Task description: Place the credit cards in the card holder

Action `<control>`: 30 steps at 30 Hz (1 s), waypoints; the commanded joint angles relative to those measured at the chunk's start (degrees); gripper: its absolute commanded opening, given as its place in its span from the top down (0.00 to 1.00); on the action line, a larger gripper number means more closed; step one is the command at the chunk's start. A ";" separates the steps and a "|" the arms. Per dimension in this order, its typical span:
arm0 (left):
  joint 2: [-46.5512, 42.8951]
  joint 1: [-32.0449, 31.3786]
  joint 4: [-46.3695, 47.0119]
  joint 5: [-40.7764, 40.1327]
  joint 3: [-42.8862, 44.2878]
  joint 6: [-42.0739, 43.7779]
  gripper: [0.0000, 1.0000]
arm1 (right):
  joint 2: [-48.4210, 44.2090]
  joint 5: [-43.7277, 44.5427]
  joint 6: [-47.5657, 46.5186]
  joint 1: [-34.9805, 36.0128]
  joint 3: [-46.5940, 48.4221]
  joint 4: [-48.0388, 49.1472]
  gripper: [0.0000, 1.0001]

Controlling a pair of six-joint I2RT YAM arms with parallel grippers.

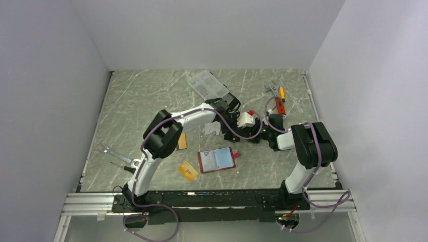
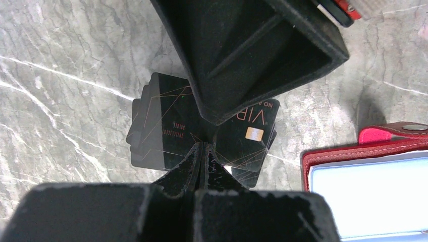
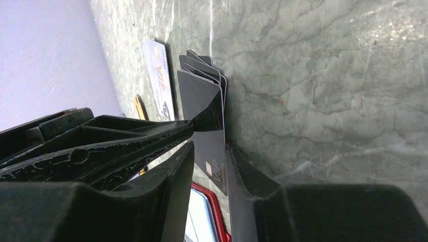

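My left gripper [image 2: 204,146] is shut, its tips on top of a fanned stack of dark credit cards [image 2: 161,126], lying flat on the table. My right gripper [image 3: 210,146] is open, its jaws astride the nearest dark card [image 3: 204,108]. That card lies against one finger, with a gap to the other. The red card holder [image 1: 217,160] lies open on the table, light blue inside up, in front of both grippers; its corner [image 2: 363,156] shows in the left wrist view. A silver card [image 3: 159,80] and two orange cards [image 1: 188,171] [image 1: 181,141] lie flat on the table.
A clear plastic box [image 1: 206,84] sits at the back. Tools, among them an orange-handled one [image 1: 281,101], lie at the back right. A wrench [image 1: 108,151] and a screwdriver [image 1: 121,165] lie near the left edge. Walls stand on three sides.
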 commanded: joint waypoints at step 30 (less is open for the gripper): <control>2.92 -2.77 -2.37 6.55 2.62 -2.35 1.00 | -2.20 -2.16 7.18 1.22 -2.97 10.04 0.90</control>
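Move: The fanned stack of black credit cards lies right under the left fingertips, its middle only about 1 cm to their right and 1 cm below. From the right hand the stack's middle is about 2 cm left, 1 cm ahead and 1 cm down. The open card holder sits some 11 cm back and 6 cm left of the left hand; the white card is about 1 cm ahead and 8 cm left of the left hand. The left hand, fingers still shut and resting on the top black card, drags it about 1 cm to the right and slightly back. Meanwhile the right fingers draw back roughly 1.5 cm along that card's right long edge, hardly sinking, and close from about a third open to nearly shut, with the edge between their tips. ##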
